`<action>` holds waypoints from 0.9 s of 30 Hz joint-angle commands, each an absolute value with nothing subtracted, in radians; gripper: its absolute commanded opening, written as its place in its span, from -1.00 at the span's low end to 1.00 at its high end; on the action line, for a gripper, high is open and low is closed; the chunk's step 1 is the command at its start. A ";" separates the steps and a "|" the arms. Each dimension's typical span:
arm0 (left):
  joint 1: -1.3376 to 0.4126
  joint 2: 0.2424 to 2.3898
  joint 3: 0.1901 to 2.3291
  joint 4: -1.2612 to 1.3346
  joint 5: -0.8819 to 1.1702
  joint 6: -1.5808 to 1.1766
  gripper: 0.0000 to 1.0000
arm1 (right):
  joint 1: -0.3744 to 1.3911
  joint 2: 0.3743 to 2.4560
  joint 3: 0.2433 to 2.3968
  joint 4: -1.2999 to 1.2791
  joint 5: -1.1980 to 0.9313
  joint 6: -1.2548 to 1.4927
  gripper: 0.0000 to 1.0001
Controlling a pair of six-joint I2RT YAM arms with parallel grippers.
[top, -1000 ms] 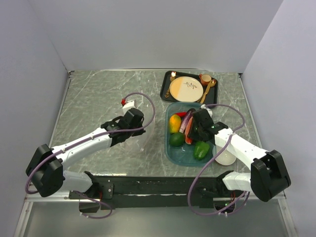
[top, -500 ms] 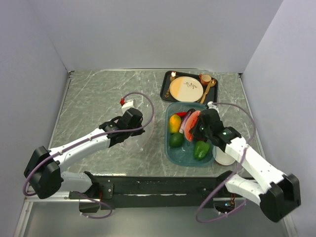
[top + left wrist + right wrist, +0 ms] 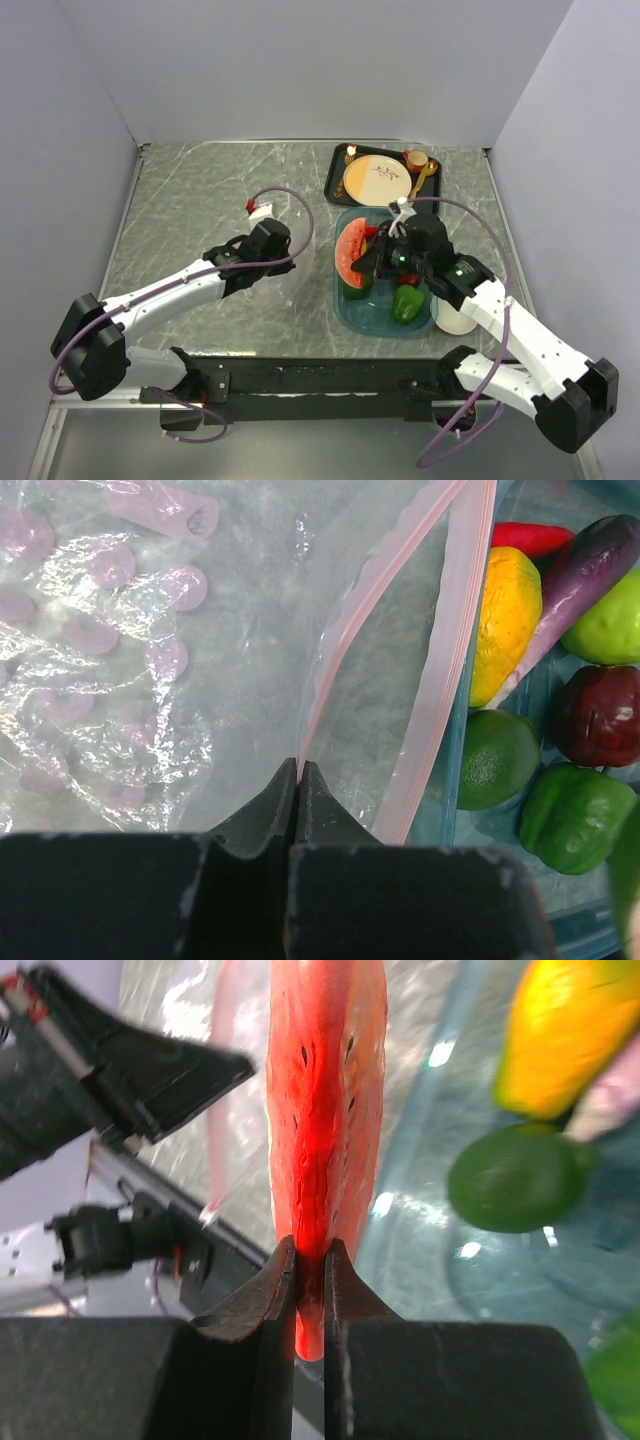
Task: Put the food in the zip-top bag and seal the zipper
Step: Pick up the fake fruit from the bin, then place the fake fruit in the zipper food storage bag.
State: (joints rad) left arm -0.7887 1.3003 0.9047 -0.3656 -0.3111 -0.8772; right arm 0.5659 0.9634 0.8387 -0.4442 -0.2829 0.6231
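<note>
The clear zip-top bag lies on the table left of the teal tray, its mouth toward the tray. My left gripper is shut on one lip of the pink zipper, holding the mouth apart; from above it sits by the bag. My right gripper is shut on the red watermelon slice, which hangs over the tray's left side. In the tray lie a yellow-orange fruit, a purple eggplant, a lime, a green pepper and a dark red fruit.
A black tray with a tan plate, gold cutlery and a small cup stands behind the teal tray. A white bowl sits at the tray's right front corner under my right arm. Grey walls close in the table.
My right gripper has closed on the watermelon slice, lifted it out of the tray and carried it left toward the bag. The left arm has stayed still, holding the zipper.
</note>
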 commanded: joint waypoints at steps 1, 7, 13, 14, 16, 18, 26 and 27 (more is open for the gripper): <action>-0.785 1.305 0.945 -0.322 -0.282 -0.865 -0.98 | 0.603 1.005 0.887 -0.327 -0.386 0.632 -1.00; -0.787 1.307 0.946 -0.310 -0.262 -0.865 -0.98 | 0.650 1.091 0.908 -0.250 -0.410 0.666 -1.00; -0.787 1.308 0.953 -0.313 -0.271 -0.873 -0.98 | 0.683 1.172 0.913 -0.149 -0.446 0.715 -1.00; -0.787 1.305 0.954 -0.310 -0.276 -0.873 -0.98 | 0.684 1.192 0.913 -0.135 -0.448 0.722 -1.00; -0.787 1.307 0.960 -0.307 -0.278 -0.871 -0.99 | 0.687 1.227 0.920 -0.107 -0.448 0.741 -1.00; -0.787 1.308 0.966 -0.310 -0.279 -0.868 -0.99 | 0.689 1.250 0.922 -0.078 -0.448 0.767 -1.00; -0.787 1.272 0.942 -0.316 -0.285 -0.871 -0.99 | 0.692 1.339 0.930 -0.093 -0.377 0.815 -1.00; -0.787 1.267 0.942 -0.319 -0.291 -0.870 -0.98 | 0.692 1.341 0.931 -0.104 -0.355 0.818 -1.00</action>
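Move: My right hand already grips the watermelon slice above the bin. The bag's open mouth lies about 14 cm to its left, 6 cm ahead and 11 cm below; the avocado is nearly underneath, 2 cm ahead and 13 cm down, with the mango at that level some 9 cm ahead and 1 cm left. From my left hand, shut on the bag's edge, the mouth is about 3 cm ahead, 3 cm right and 4 cm below. I swing the pinched watermelon slice left out of the bin area to the bag mouth, about 9 cm, turning the right hand roughly 10 degrees counter-clockwise. As the sideways travel dies out I sink some 3 cm and ease a little forward, fingers keeping their grip, while my left hand goes on holding the bag's edge, edging about 1 cm right. ##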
